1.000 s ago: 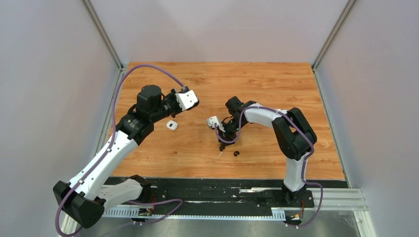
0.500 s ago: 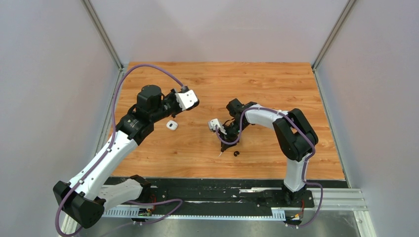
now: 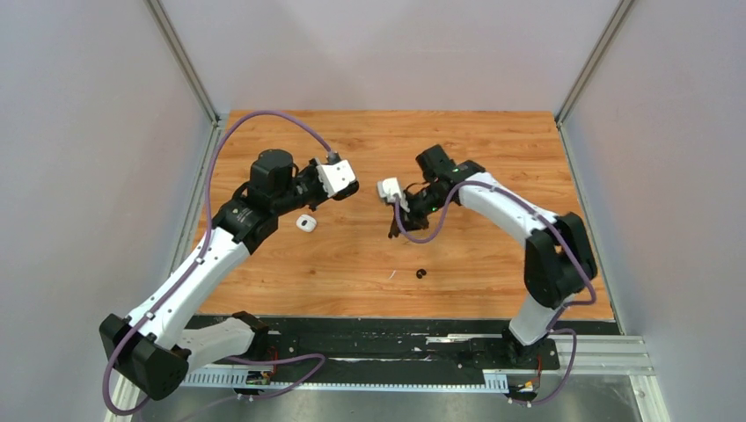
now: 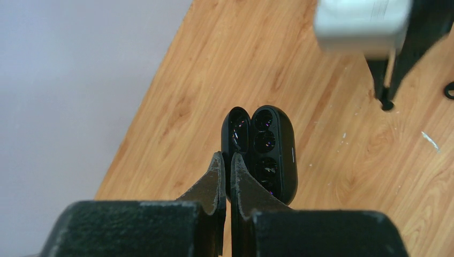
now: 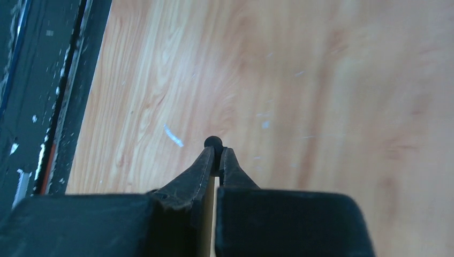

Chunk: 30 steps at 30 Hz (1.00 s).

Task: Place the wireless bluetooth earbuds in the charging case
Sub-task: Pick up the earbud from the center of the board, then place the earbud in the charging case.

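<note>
My left gripper [image 4: 225, 160] is shut on the lid edge of an open black charging case [image 4: 267, 150] and holds it above the table, its sockets showing. Seen from above, that gripper [image 3: 351, 188] is left of centre. My right gripper [image 5: 217, 152] is shut on a small black earbud [image 5: 213, 142] that pokes out past the fingertips. In the top view the right gripper [image 3: 393, 232] hangs above the table, to the right of the left one. A second black earbud [image 3: 420, 273] lies on the wood near the front.
A small white case [image 3: 305, 223] lies on the wooden table [image 3: 493, 149] below the left gripper. Grey walls close in the table on three sides. A black and metal rail [image 3: 396, 347] runs along the near edge, by the arm bases.
The right gripper closed on a black earbud near the front and rose with it, moving back toward the middle. The left arm with the black case barely shifted.
</note>
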Tool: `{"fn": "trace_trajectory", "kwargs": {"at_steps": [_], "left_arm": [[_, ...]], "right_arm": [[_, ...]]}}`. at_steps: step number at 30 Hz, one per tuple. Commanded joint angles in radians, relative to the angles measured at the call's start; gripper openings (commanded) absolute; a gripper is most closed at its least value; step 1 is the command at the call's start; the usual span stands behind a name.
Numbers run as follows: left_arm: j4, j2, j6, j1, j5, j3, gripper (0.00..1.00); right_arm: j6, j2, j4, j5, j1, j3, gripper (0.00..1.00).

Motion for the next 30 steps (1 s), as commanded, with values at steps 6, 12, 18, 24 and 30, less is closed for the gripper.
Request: {"fn": "trace_trajectory", "kwargs": {"at_steps": [6, 12, 18, 24, 30], "left_arm": [[0.026, 0.078, -0.017, -0.006, 0.088, 0.073, 0.0], [0.05, 0.06, -0.008, -0.015, 0.121, 0.076, 0.0], [0.069, 0.025, -0.028, -0.015, 0.145, 0.061, 0.0], [0.077, 0.007, -0.031, -0.014, 0.166, 0.051, 0.0], [0.077, 0.009, -0.036, -0.015, 0.178, 0.053, 0.0]], "right_arm": [[0.127, -0.325, 0.189, -0.165, -0.02, 0.209, 0.0], [0.199, -0.318, 0.363, -0.132, 0.04, 0.236, 0.0], [0.193, -0.292, 0.452, -0.117, 0.093, 0.195, 0.0], [0.189, -0.279, 0.505, -0.089, 0.127, 0.172, 0.0], [0.192, -0.277, 0.554, -0.063, 0.148, 0.152, 0.0]]}}
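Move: Above and to the left of the right hand, which already grips the black earbud, is the open black charging case, about 12 cm left, 3 cm ahead and 21 cm higher. The other black earbud lies on the table some 5 cm back, 7 cm right and 9 cm below; the white case is about 19 cm left, 7 cm ahead and 8 cm below. From the left hand, the gripped earbud is about 14 cm right, 1 cm back and 22 cm below, its held case roughly 2 cm ahead, 2 cm right and 1 cm lower. Carrying the black earbud, the right hand shoots up about 25 cm, its fingers swinging up some 25 degrees until they point left and nearly level, then slides left, about 8 cm in all, and sinks slightly to the open charging case. Keeping its grip on the case, the left hand drifts 3 cm right to meet it, dipping first and then rising a little above its start. ##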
